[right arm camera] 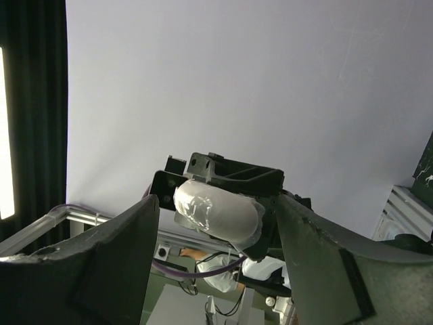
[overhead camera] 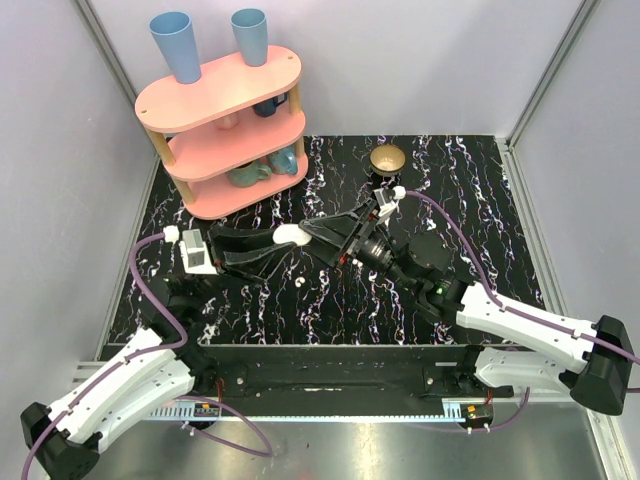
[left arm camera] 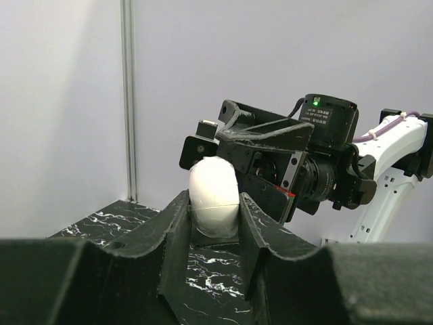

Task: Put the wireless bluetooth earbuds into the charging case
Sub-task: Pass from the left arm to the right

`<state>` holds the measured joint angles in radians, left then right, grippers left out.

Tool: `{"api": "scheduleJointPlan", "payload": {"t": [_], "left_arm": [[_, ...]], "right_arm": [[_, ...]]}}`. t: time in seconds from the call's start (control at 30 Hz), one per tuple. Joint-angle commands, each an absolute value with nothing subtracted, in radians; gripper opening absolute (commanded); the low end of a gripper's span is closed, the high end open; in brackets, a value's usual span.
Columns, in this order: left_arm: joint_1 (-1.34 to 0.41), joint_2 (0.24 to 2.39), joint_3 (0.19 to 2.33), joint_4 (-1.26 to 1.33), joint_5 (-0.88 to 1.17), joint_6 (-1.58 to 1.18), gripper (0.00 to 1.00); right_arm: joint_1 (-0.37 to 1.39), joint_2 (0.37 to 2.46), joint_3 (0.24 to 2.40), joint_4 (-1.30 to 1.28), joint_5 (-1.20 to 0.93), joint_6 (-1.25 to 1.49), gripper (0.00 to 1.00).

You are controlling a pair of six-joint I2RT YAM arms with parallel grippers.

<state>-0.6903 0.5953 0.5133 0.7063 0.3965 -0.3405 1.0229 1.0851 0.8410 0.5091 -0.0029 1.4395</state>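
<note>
The charging case, a white glossy oval with its seam closed, is held above the middle of the table. My left gripper is shut on it; in the left wrist view the case sits pinched between the two black fingertips of that gripper. My right gripper faces it from the right, open. In the right wrist view the case lies between the spread fingers of the right gripper, with a gap on each side. A tiny white piece on the table may be an earbud.
A small gold bowl stands at the back of the black marbled table. A pink three-tier shelf with blue cups fills the back left corner. Grey walls close in the table's sides.
</note>
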Motion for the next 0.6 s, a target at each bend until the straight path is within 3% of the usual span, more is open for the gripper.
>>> {"api": "scheduleJointPlan", "payload": {"t": [0.0,0.13,0.33,0.57], "left_arm": [[-0.698,0.612,0.518,0.761,0.405,-0.336,0.0],[-0.699,0.621,0.522,0.756,0.41,-0.336,0.0],[-0.704,0.623,0.522,0.747,0.413,-0.336,0.0],[-0.704,0.614,0.52,0.706,0.399,-0.319,0.0]], "right_arm": [[1.025,1.094,0.891,0.568,-0.047,1.465,0.77],[1.025,1.101,0.896,0.568,-0.061,1.47,0.72],[1.016,1.1,0.888,0.569,-0.069,1.477,0.54],[1.012,1.092,0.885,0.571,-0.081,1.48,0.51]]}}
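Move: The right hand's open fingers already straddle the white charging case; its middle is only about 1 cm to the left of this hand, straight ahead and level with it. From the left hand, which still grips the case, its middle lies about 2 cm to the right, 1 cm ahead and 1 cm above. On the table some 36 cm below the right hand, one earbud lies about 5 cm ahead and 2 cm left, the other about 9 cm ahead and 11 cm right. Easing left by barely 1 cm and drawing slightly back, the right hand turns a few degrees counter-clockwise and closes its fingers by about a quarter of their range, pinching the case across its two ends. The left hand shifts less than 1 cm to the right, down and slightly forward, then stays, keeping its own hold. ##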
